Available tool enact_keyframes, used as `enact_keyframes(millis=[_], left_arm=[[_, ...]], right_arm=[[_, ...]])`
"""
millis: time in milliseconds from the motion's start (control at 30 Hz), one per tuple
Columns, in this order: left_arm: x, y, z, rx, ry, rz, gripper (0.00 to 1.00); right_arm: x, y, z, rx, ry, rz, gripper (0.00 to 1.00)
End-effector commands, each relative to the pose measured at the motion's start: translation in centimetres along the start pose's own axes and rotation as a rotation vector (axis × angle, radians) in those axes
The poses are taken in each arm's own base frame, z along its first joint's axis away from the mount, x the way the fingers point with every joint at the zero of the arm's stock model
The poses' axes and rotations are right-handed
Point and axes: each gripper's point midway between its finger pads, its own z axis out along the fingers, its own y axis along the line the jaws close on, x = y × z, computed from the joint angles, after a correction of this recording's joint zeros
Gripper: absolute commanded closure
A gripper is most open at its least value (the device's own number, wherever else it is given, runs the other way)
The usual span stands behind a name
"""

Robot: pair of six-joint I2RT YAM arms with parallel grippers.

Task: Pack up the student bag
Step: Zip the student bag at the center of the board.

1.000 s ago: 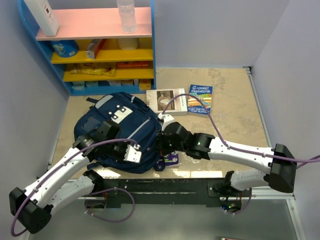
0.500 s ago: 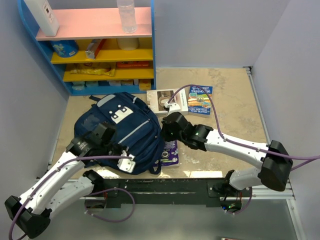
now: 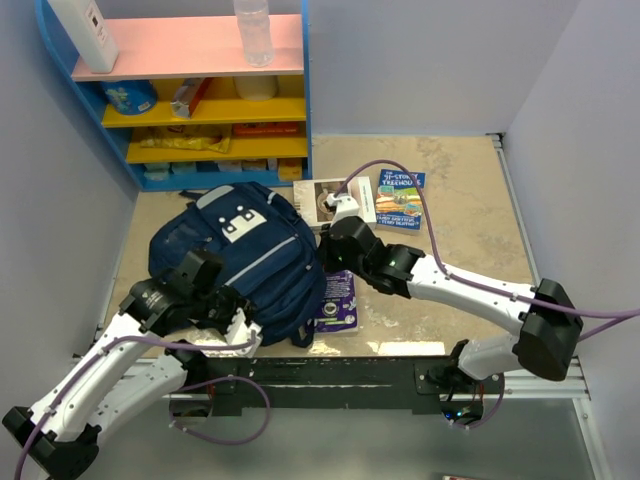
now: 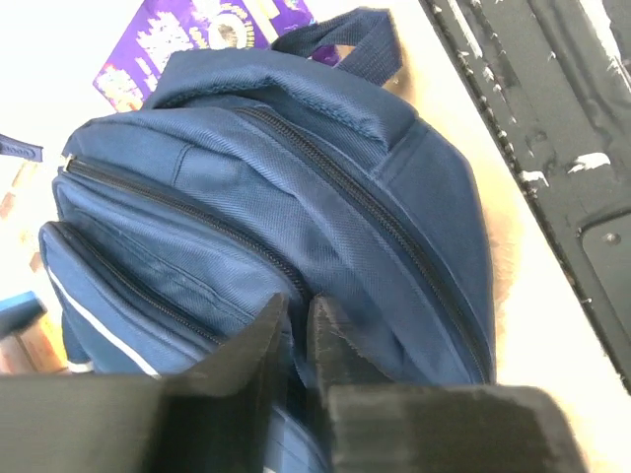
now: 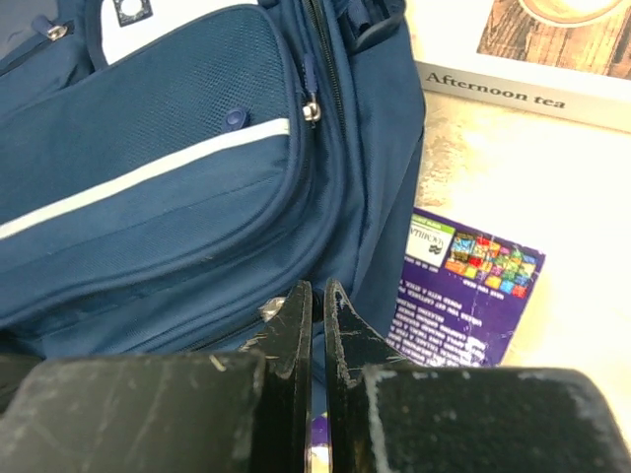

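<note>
The student bag (image 3: 240, 250) is a navy backpack with grey stripes, lying flat on the table with its white patch at the far end. My left gripper (image 3: 243, 320) is at its near edge. In the left wrist view the left gripper (image 4: 296, 315) has its jaws a narrow gap apart over a zipper seam of the bag (image 4: 296, 177), with blue fabric between them; whether it grips does not show. My right gripper (image 3: 328, 258) is at the bag's right side. In the right wrist view the right gripper (image 5: 317, 291) is shut against the bag (image 5: 177, 177), and a small silver metal piece (image 5: 268, 310) shows beside its tip.
A purple booklet (image 3: 335, 300) lies beside the bag's right edge, partly under it. Two books, "Afternoon tea" (image 3: 335, 198) and a blue Treehouse book (image 3: 400, 200), lie further back. A blue shelf unit (image 3: 200, 100) with a water bottle (image 3: 253, 30) stands at the far left. A black rail (image 3: 330, 370) runs along the near edge.
My left gripper drew back towards the near left and its jaws parted slightly. My right gripper slid away along the bag's right side, uncovering more of the purple booklet.
</note>
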Motion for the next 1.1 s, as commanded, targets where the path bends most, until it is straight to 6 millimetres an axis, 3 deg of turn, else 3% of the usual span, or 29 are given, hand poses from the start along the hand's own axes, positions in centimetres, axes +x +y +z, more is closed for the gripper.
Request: enact_keyframes(millis=[0, 33, 67, 100, 167, 400, 433, 533, 633, 733, 1067], left_arm=[[-0.2, -1.9, 0.3, 0.035, -0.011, -0.194, 0.59], [-0.4, -1.8, 0.4, 0.030, -0.021, -0.261, 0.52], [-0.7, -1.1, 0.3, 0.023, -0.032, -0.303, 0.16], [-1.2, -0.5, 0.4, 0.016, -0.057, -0.340, 0.00], [-1.6, 1.2, 0.3, -0.006, -0.069, -0.406, 0.00], [-3.5, 7.9, 0.4, -0.090, -0.169, -0.571, 0.00], [-3.8, 9.6, 0.0, -0.127, -0.185, -0.622, 0.00], [-3.2, 11.6, 1.6, -0.119, -0.181, -0.775, 0.00], [-2.2, 12.4, 4.1, -0.128, -0.136, -0.890, 0.00], [-1.8, 11.1, 6.4, -0.106, -0.088, -0.923, 0.00], [0.4, 8.2, 9.5, -0.044, 0.053, -0.940, 0.00]], right_arm=[[0.1, -2.3, 1.7, 0.044, -0.025, -0.003, 1.00], [1.2, -2.6, 2.0, 0.043, -0.003, 0.005, 1.00], [1.8, -2.4, 2.0, 0.031, 0.006, 0.026, 1.00], [1.9, -1.9, 2.1, -0.001, 0.003, 0.039, 1.00], [3.0, -1.5, 1.9, -0.020, 0.018, 0.058, 1.00], [2.6, 1.6, -0.6, -0.112, -0.008, 0.065, 1.00], [2.7, 2.1, -1.0, -0.125, -0.011, 0.065, 1.00], [2.5, 2.7, -2.0, -0.149, -0.018, 0.087, 1.00], [2.4, 3.2, -3.0, -0.182, -0.027, 0.105, 1.00], [2.0, 3.0, -3.7, -0.183, -0.043, 0.109, 1.00], [2.0, 3.1, -4.0, -0.206, -0.054, 0.107, 1.00]])
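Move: The zip slider lies about 13 cm ahead and 19 cm right of the left hand, roughly level with it. The right fingers already hold its pull tab, with the slider some 2 cm left of them and 2 cm below. The white pocket stripe is about 12 cm ahead of the left hand and 5 cm to its right. From the right hand, the purple book lies 8 cm back, 4 cm right; the "Afternoon tea" book is 20 cm ahead, 3 cm right. Spread the left gripper wide to free the bag's fabric, then carry it in an arc over the bag, about 10 cm right and 7 cm forward, turning counter-clockwise some 40 degrees, and lower the open fingers astride the zip beside the slider. Keep the right fingers shut on the pull tab, dipping about 5 cm, then easing back 5 cm while rising again. ##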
